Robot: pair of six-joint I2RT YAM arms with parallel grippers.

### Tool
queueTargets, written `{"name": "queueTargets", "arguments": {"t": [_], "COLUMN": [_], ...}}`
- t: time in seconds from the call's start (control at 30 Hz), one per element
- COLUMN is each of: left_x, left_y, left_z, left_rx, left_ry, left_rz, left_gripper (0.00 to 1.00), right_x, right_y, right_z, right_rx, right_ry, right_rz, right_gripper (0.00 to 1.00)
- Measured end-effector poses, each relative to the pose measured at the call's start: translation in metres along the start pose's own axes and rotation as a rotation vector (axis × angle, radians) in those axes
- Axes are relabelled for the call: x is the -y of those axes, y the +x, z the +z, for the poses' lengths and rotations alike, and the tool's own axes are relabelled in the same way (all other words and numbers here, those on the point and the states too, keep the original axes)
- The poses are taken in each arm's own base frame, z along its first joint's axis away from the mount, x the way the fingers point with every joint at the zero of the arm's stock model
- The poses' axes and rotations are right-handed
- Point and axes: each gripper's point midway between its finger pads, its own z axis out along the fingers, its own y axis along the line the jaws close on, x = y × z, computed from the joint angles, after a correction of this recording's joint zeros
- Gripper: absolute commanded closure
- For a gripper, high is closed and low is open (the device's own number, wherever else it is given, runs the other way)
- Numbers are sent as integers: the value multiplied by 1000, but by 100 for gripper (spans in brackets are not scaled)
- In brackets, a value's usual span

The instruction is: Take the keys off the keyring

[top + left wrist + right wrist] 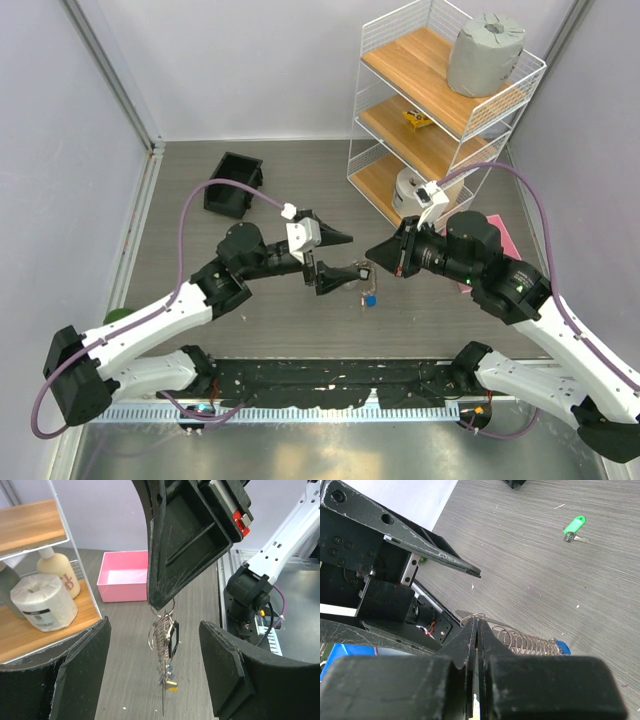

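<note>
My right gripper [375, 252] is shut on the keyring [470, 615], pinching the thin silver ring at its fingertips [476, 625] and holding it above the table. The chain [530, 644] and the keys hang below it [368, 295]. In the left wrist view the bunch dangles from the right gripper's fingers: a black-framed tag [173, 639], a blue key [169, 669] and a yellow key [172, 682]. My left gripper [335, 257] is open, and its fingers [80, 670] stand either side of the hanging bunch [162, 675] without touching it.
A lone green-tagged key [574, 526] lies on the table. A white wire shelf [450, 90] stands at the back right with a toilet roll [42, 602] and a bottle [57, 570]. A pink tray [125, 582] lies beside it. A black bin [235, 183] sits at the back left.
</note>
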Motion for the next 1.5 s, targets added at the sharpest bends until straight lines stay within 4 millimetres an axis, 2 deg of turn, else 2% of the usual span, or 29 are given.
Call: {"name": "queueTargets", "arguments": {"t": [0.1, 0.3, 0.4, 0.53, 0.8, 0.87, 0.97, 1.0, 1.13, 1.5], "left_x": [1, 8, 9, 9, 7, 7, 7, 7, 7, 10], "left_y": [-1, 17, 23, 29, 40, 40, 40, 40, 44, 62], "left_z": [7, 16, 18, 20, 22, 22, 22, 22, 21, 16], "left_rx": [-10, -56, -69, -81, -109, -108, -107, -107, -115, -146], "left_ry": [36, 107, 121, 125, 125, 125, 124, 125, 125, 125], "left_rz": [10, -11, -19, -26, -40, -38, -38, -38, -44, -71], "left_gripper": [25, 26, 30, 53, 88, 100, 100, 100, 100, 100], "right_x": [0, 0, -1, -3, -4, -3, -3, -3, -2, 10], "right_y": [1, 1, 0, -2, -1, -1, -1, -1, -3, 0], "right_z": [0, -1, -1, -1, -1, -1, -1, -1, -3, -14], "right_rx": [-5, -7, -4, -4, -8, -7, -6, -6, 5, 21], "right_ry": [-1, 0, -3, -9, -11, -10, -9, -10, -3, 47], "right_rz": [0, -3, -5, -6, -5, -5, -6, -6, -15, -66], "right_gripper": [95, 95, 95, 95, 94, 92, 73, 64, 53, 52]}}
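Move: The keyring coil hangs from the closed right fingers, its middle about 4 cm to the right of the open left gripper and some 6 cm below it; from the right gripper it lies straight below, about 6 cm. The black key fob hangs beside the coil, 4 cm right, 1 cm back and 3 cm below the left gripper. The green key tag lies on the table, roughly 14 cm ahead, 9 cm left and 28 cm below the left gripper. Bring the open left gripper right about 2.5 cm and down some 4 cm around the hanging coil, turning slightly clockwise, and shut its fingers to pinch the coil just under the rings. Hold the right gripper still meanwhile; then open it about halfway, letting go of the rings, and back it off right nearly 2 cm while lowering the left another 2 cm. ##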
